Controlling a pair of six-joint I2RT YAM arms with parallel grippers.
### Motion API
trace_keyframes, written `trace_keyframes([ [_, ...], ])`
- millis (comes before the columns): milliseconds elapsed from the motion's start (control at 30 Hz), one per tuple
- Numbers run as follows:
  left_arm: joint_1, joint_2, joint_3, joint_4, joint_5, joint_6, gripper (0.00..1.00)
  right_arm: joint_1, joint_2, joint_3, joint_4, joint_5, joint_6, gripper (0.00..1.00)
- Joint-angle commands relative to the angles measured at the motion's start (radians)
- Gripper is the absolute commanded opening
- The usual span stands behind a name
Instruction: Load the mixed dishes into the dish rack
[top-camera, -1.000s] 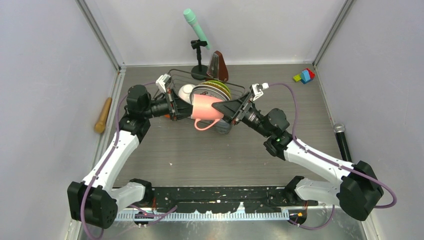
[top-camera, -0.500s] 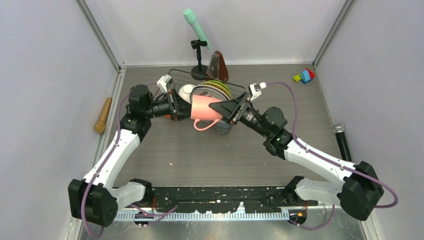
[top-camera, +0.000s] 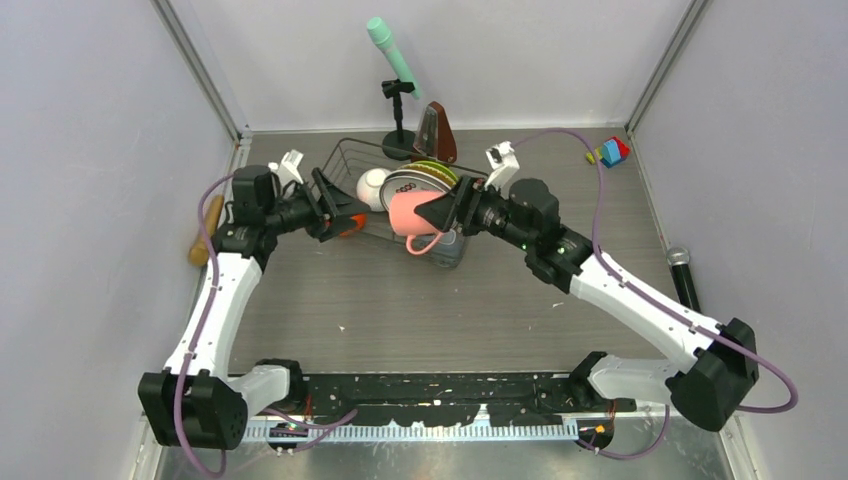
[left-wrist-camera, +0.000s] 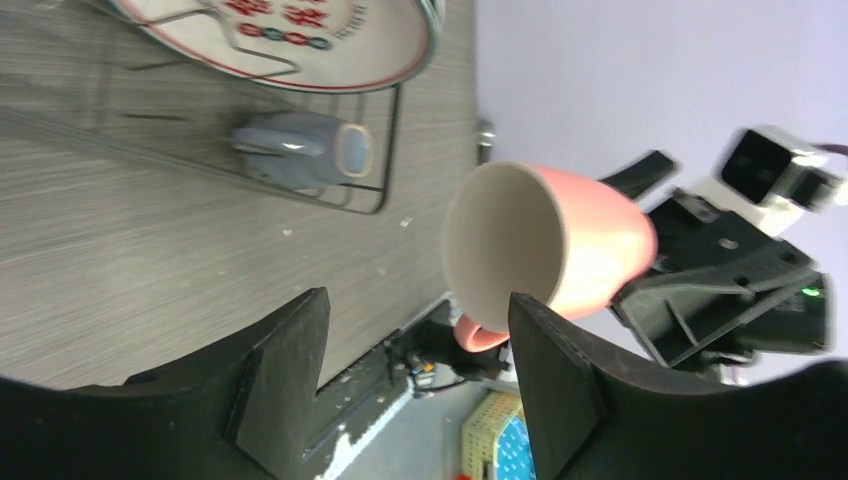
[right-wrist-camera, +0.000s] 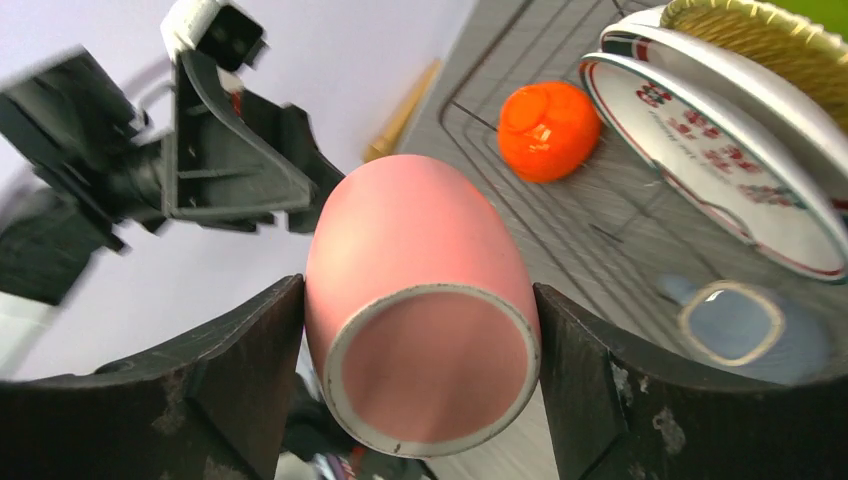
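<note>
A pink mug (top-camera: 408, 212) hangs sideways in the air over the front of the dish rack (top-camera: 352, 152), and my right gripper (top-camera: 432, 212) is shut on its base end. In the right wrist view the pink mug (right-wrist-camera: 420, 290) fills the gap between both fingers. My left gripper (top-camera: 342, 212) stands open to the left of the mug, apart from it, its fingers (left-wrist-camera: 285, 370) empty. The rack holds a white bowl (top-camera: 372, 183), an orange-red bowl (right-wrist-camera: 548, 128), a white teal-rimmed plate (top-camera: 420, 186), a tan plate (right-wrist-camera: 770, 40) and a lime-green plate (top-camera: 442, 167). A grey-blue mug (top-camera: 447, 250) lies at the rack's front corner.
A teal microphone on a stand (top-camera: 393, 62) and a brown wedge-shaped object (top-camera: 437, 135) stand behind the rack. A wooden stick (top-camera: 207, 230) lies by the left wall. Toy blocks (top-camera: 608, 152) sit at the far right and a black microphone (top-camera: 685, 282) lies along the right wall.
My left gripper has opened, let go of the pink mug and drawn back to the left. The right gripper keeps the mug and has sunk a little.
</note>
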Motion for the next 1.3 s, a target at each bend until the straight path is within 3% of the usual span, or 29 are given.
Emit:
trace_keyframes([
  [0, 0.056, -0.007, 0.072, -0.233, -0.144, 0.208, 0.72, 0.002, 0.091, 0.224, -0.148, -0.087, -0.401, 0.0],
  [67, 0.073, -0.013, 0.085, -0.284, -0.209, 0.26, 0.76, 0.001, 0.165, 0.331, -0.245, -0.135, -0.525, 0.0],
  [200, 0.121, -0.037, 0.131, -0.407, -0.435, 0.357, 0.96, 0.003, 0.31, 0.524, -0.373, -0.224, -0.745, 0.0],
  [433, 0.124, -0.125, 0.061, -0.389, -0.565, 0.339, 0.98, 0.004, 0.474, 0.74, -0.488, -0.283, -1.117, 0.0],
  [667, 0.123, -0.198, 0.003, -0.367, -0.58, 0.32, 0.97, 0.004, 0.668, 0.976, -0.582, -0.392, -1.271, 0.0],
  [800, 0.123, -0.214, -0.012, -0.369, -0.589, 0.316, 0.94, 0.008, 0.739, 1.018, -0.559, -0.427, -1.305, 0.0],
  [1267, 0.123, -0.23, -0.032, -0.366, -0.592, 0.311, 0.93, 0.069, 0.896, 1.112, -0.623, -0.265, -1.417, 0.0],
])
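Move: Ahead of the right hand, which already holds the pink mug, the free spot in the dish rack lies about 12 cm farther out, 15 cm to the left and 24 cm below. From that hand, the orange bowl is some 16 cm ahead and 22 cm left, the white bowl 22 cm ahead and 15 cm left, and the lettered plate 16 cm ahead and 2 cm left. The same free spot is about 11 cm ahead of the left hand, 3 cm to its right and 22 cm down. Carrying the pink mug in an unchanged grip, the right hand swings left and forward, sinking mostly later on (about 12 cm left, 10 forward, 10 down), towards the spot beside the orange bowl, its wrist turning some 75 degrees so the fingers tip down leftward. The empty left hand clears out about 12 cm left and 6 down, opening wider as its fingers turn downward and more forward. ##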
